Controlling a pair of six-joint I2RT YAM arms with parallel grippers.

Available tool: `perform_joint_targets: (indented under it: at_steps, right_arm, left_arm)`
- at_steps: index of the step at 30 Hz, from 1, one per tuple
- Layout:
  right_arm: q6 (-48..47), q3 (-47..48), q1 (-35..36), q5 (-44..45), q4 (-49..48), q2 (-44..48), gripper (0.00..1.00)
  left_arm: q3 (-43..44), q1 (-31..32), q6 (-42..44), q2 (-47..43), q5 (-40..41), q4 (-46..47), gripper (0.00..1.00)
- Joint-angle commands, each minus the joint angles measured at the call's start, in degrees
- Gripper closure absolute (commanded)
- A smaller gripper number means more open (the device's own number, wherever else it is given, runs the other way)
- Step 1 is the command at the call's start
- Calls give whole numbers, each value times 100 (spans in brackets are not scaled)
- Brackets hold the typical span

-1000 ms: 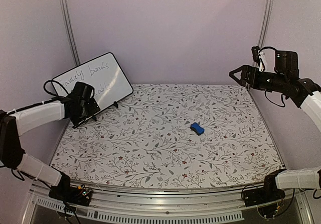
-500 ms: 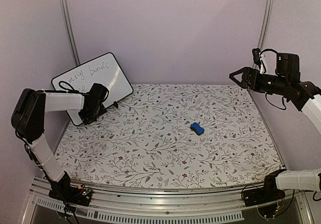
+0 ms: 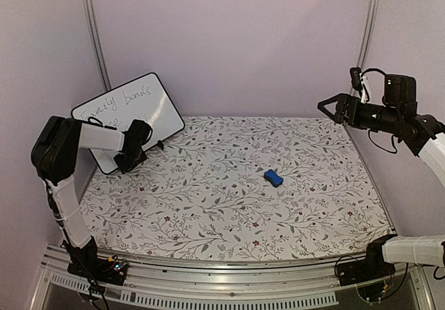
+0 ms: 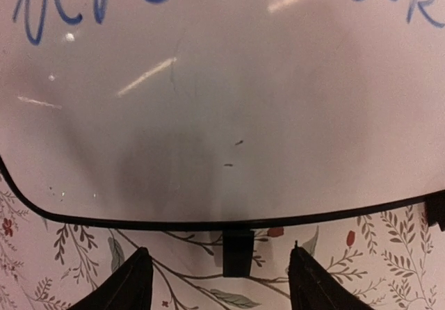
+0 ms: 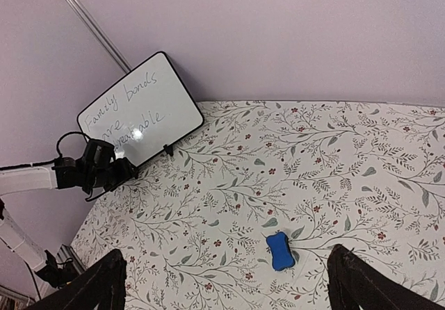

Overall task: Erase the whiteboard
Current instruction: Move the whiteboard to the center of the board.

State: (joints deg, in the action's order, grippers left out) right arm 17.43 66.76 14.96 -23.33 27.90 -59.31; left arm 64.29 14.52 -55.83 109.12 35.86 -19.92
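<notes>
The whiteboard (image 3: 142, 105) leans against the back left wall and bears handwriting; its lower edge fills the left wrist view (image 4: 229, 115). My left gripper (image 3: 129, 160) is at that lower edge. Its jaws are open (image 4: 222, 282), one on each side of a black clip foot (image 4: 238, 251), and touch nothing. My right gripper (image 3: 332, 107) hangs high at the right, open and empty (image 5: 226, 282). From there I see the whiteboard (image 5: 149, 94) and the left gripper (image 5: 127, 169) far off. A small blue eraser (image 3: 273, 178) lies on the floral table (image 3: 208, 206), also seen in the right wrist view (image 5: 279, 250).
A second clip foot (image 3: 161, 144) stands under the board's right end. Metal posts (image 3: 94, 32) rise at the back corners, and the walls are close on both sides. The left arm's elbow (image 3: 54, 143) stands raised by the left wall.
The left arm's elbow has lifted and its gripper has slid right along the board's lower edge, with the jaws narrowing. The right arm has barely moved.
</notes>
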Motion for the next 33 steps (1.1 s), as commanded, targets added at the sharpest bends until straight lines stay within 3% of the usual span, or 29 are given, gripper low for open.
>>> perform_joint_targets:
  at_steps: [1, 10, 13, 16, 26, 33]
  right_arm:
    - [81, -86, 17, -161, -184, 60, 1]
    - [136, -104, 22, -277, -257, 33, 1]
    - [146, -111, 16, -301, -279, 37, 1]
    - [170, -127, 21, -342, -310, 21, 1]
    - [206, -158, 24, -434, -382, -19, 1]
    - [216, -182, 19, -468, -425, -67, 1]
  left_arm:
    - [173, -59, 102, 268, 97, 205, 37]
    - [324, -101, 158, 551, 94, 330, 56]
    - [347, -108, 158, 597, 71, 329, 59]
    - [349, -116, 167, 621, 94, 348, 72]
    - [335, -118, 272, 637, 64, 400, 100]
    - [220, -20, 358, 537, -17, 494, 100]
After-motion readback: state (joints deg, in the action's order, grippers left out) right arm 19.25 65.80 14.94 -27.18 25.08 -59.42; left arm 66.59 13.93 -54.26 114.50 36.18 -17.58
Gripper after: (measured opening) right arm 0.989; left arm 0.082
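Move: Just below the open fingers of the left hand, the left black foot under the whiteboard's lower edge sits about 2 cm ahead, dead centre sideways and 3 cm down. The right foot is roughly 10 cm ahead, 9 cm to the right and 3 cm down. The leaning whiteboard's middle lies about 9 cm ahead, 1 cm left and 8 cm above. From the idle right hand, the left foot is some 14 cm ahead, 44 cm left and 34 cm down. Sinking about 2 cm and easing a centimetre or so forward, the left hand brings its half-open fingers down around the left black foot at the whiteboard's lower edge. The hand then stays put, with the wrist still slanting down and forward-left, while the fingers close nearly shut and pinch the foot. ##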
